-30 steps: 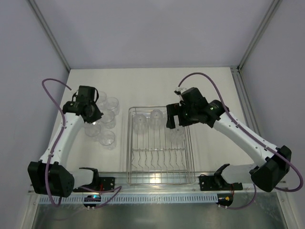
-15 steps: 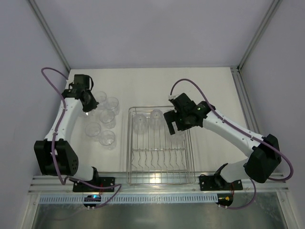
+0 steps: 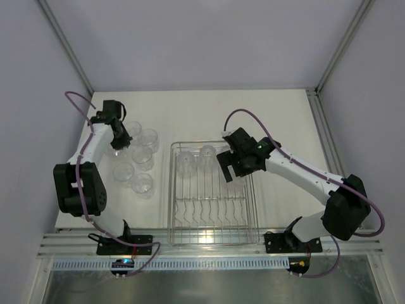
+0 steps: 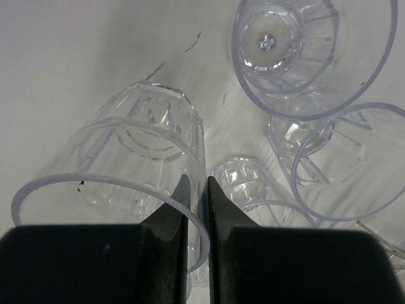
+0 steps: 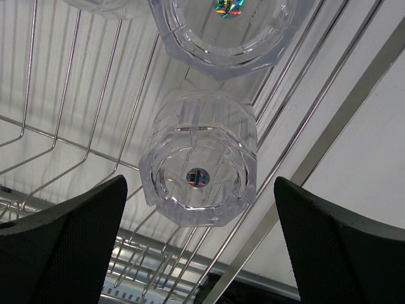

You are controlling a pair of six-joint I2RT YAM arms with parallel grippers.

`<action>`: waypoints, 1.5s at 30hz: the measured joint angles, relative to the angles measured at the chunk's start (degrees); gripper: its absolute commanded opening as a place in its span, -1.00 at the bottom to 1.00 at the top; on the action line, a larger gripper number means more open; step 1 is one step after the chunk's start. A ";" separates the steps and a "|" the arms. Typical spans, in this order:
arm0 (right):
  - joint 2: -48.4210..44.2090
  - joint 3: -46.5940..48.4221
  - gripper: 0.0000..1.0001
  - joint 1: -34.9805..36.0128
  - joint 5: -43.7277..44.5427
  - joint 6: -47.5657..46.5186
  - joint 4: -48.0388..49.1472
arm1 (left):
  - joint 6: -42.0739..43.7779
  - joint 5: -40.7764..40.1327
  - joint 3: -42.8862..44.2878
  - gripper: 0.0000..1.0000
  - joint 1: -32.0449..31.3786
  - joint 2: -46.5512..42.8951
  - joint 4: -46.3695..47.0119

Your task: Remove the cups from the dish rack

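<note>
My left gripper [image 4: 195, 180] is shut on the wall of a clear cup [image 4: 126, 158], with one finger inside the rim and one outside. In the top view this gripper [image 3: 118, 139] is at the back left of the table, among several cups [image 3: 143, 157] that stand there. The silver dish rack [image 3: 171, 190] lies in the middle with four cups [image 3: 185, 163] in its back part. My right gripper [image 3: 233, 170] hovers open over the rack's back right. An upside-down cup [image 5: 199, 158] sits between its spread fingers without touching them, and another cup [image 5: 224, 31] lies beyond it.
Curved prongs [image 3: 209, 212] fill the rack's near half. The rack's rim bar [image 5: 329, 145] runs just right of the upside-down cup. Metal frame posts and grey walls close in the table at the back and sides.
My left arm has swung its gripper toward the back left corner, the cup still pinched. My right gripper has come nearer and lower over the rack's back right cup, jaws still wide.
</note>
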 measured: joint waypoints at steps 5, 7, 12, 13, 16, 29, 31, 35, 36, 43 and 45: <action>1.44 -0.48 0.99 0.09 -0.63 -0.07 1.40 | 0.00 0.02 -1.42 -1.00 0.00 1.77 2.43; 2.14 -0.48 0.99 0.13 -0.72 -0.07 1.95 | -0.02 0.24 -2.14 -1.00 0.00 2.43 3.23; 5.11 -0.20 0.99 0.20 -0.74 -0.28 3.13 | -0.15 1.99 -2.71 -0.97 0.00 4.39 4.44; 5.70 -0.11 0.99 0.26 -0.74 -0.33 3.37 | -0.17 2.36 -2.84 -0.94 0.00 4.59 4.63; 7.28 -0.02 0.96 0.44 -0.96 -0.44 4.13 | -0.22 3.06 -3.30 -0.73 0.00 4.66 4.72; 8.92 -0.02 0.51 0.44 -1.90 -0.22 4.94 | -1.70 7.34 -4.92 0.37 0.07 3.23 4.61; 8.90 0.00 0.30 0.44 -2.25 -0.04 4.98 | -1.84 7.76 -4.92 0.46 0.07 2.14 4.15; 8.76 0.55 -0.36 0.44 -3.15 0.17 5.09 | -2.08 8.09 -4.90 0.52 0.07 -1.60 1.88; 8.72 0.55 -0.49 0.44 -3.34 0.20 5.07 | -2.16 8.11 -4.87 0.53 0.09 -2.93 1.14; 7.96 0.55 -0.90 0.44 -8.09 0.90 4.92 | -3.45 11.04 -3.13 0.63 0.13 -16.22 -4.04; 7.21 0.61 -0.92 0.44 -10.08 1.44 4.74 | -4.15 14.03 -2.45 0.63 0.15 -21.03 -4.44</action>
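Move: The cup pinched by the left hand hangs over its spot, a bare patch of table about 11 cm below and 3 cm left of that hand. Standing cups ring it: a far cup 8 cm ahead of the hand, a side cup 2 cm back and 5 cm right, a near cup 7 cm back and 2 cm left. The right hand's upturned rack cup is 7 cm below, 2 cm left, 1 cm ahead; a second rack cup stands 7 cm beyond that one and 2 cm farther left. The held cup goes nearly straight down about 4.5 cm to the table in the left hand, whose fingers then open wide and leave it, rising briskly while drawing back and to the right. The rack cup is taken meanwhile: the open right hand sinks 4 cm around it, easing left, closes on its sides, then carries it left and slightly back and up, starting to tilt. ##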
